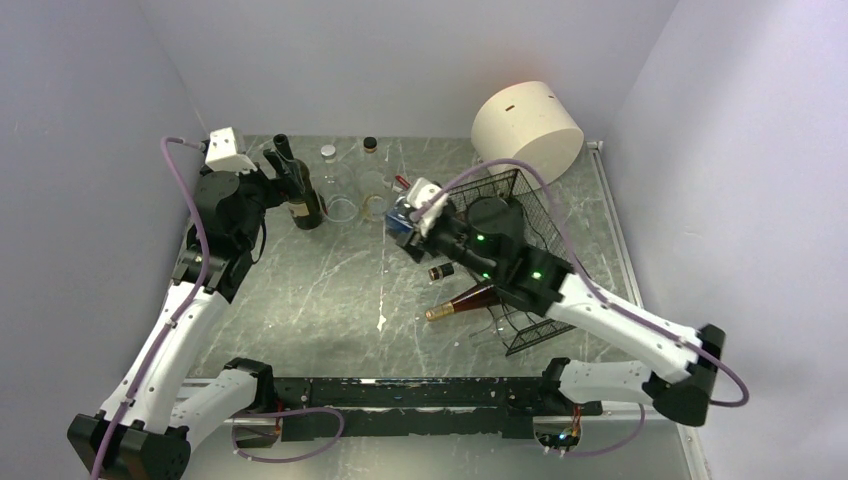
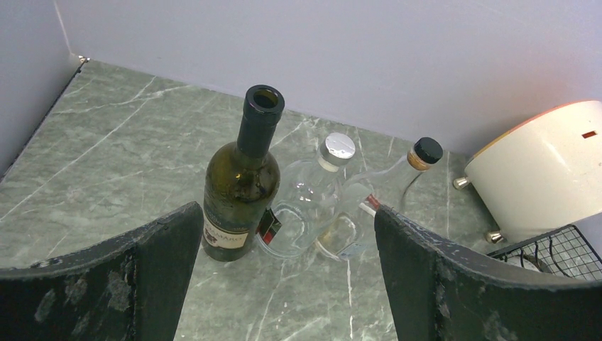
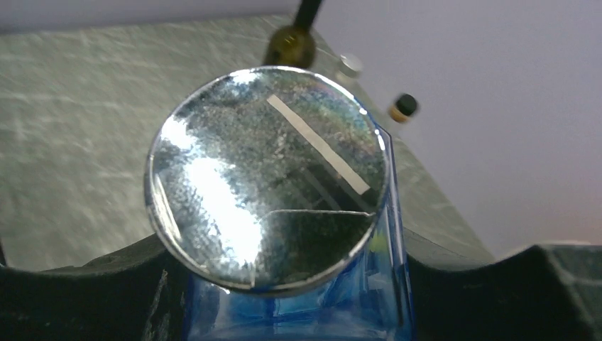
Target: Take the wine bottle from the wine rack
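My right gripper [image 1: 418, 226] is shut on a blue glass wine bottle [image 1: 402, 222], held just left of the black wire wine rack [image 1: 530, 215]. In the right wrist view the bottle's round shiny end [image 3: 266, 177] fills the frame, and its blue body [image 3: 298, 298] sits between my gripper [image 3: 284, 291] fingers. On the rack lie a brown bottle with a gold cap [image 1: 468, 300] and a dark-capped one [image 1: 441, 271]. My left gripper [image 1: 283, 168] [image 2: 287, 213] stands open at the back left, with nothing in it, just short of an upright dark green bottle [image 2: 241, 185].
Two clear glass bottles [image 2: 312, 192] [image 2: 415, 160] stand right of the dark green bottle [image 1: 300, 195] along the back. A cream cylinder [image 1: 527, 130] [image 2: 546, 170] lies behind the rack [image 2: 561, 252]. Walls close in on the left, back and right.
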`<state>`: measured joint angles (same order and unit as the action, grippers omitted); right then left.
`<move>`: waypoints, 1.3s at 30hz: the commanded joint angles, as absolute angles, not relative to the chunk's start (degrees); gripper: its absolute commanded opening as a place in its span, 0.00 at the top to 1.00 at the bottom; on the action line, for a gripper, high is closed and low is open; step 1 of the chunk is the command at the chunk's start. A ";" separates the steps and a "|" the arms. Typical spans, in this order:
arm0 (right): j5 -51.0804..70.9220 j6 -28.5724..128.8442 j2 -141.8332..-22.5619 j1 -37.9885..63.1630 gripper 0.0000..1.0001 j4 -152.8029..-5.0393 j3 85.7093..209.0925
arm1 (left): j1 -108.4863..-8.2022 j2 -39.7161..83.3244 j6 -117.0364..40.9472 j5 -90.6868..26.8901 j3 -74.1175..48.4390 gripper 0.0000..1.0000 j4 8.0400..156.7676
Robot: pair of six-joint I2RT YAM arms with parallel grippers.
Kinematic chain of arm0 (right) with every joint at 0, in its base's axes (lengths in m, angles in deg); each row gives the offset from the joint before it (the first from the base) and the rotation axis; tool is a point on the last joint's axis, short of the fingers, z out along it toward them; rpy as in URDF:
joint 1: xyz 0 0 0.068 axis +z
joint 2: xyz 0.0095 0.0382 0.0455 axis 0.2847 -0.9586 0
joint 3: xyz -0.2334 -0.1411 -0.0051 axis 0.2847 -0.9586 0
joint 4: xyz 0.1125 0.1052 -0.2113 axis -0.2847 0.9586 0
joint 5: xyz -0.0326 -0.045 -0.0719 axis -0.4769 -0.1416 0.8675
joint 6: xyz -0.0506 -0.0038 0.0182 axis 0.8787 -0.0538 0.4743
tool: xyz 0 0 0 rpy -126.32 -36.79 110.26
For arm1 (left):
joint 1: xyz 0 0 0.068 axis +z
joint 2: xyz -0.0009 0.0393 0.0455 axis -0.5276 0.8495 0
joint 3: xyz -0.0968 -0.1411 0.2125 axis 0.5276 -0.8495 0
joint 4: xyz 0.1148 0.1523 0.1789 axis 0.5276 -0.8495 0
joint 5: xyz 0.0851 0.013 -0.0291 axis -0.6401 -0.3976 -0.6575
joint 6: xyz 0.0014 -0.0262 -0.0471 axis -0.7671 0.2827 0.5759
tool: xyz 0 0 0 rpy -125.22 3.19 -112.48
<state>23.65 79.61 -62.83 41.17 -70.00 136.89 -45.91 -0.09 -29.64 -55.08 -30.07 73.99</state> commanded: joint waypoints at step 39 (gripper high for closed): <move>37.06 54.99 -96.02 40.44 0.67 -98.11 142.50 | -46.87 1.24 -30.38 -55.42 -26.99 0.06 72.88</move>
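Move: The blue bottle is already in the right gripper; the open tabletop it is headed for lies about 12 cm ahead of that hand, 11 cm left and 35 cm below. The black-capped clear bottle stands some 24 cm ahead and 9 cm left, the silver-capped one 24 cm ahead and 17 cm left, and the green bottle 23 cm ahead and 26 cm left, their middles about 21 cm lower. From the left hand, that spot is level fore and aft, roughly 9 cm right and 33 cm down. Keep the right gripper shut on the blue bottle's neck and sweep it left and down, about 11 cm over and 13 cm lower, easing forward towards the open table in front of the two clear bottles. Then stop sinking and creep on ahead, about 9 cm forward in all, tipping the fingers some 20 degrees down and turning slightly clockwise. ##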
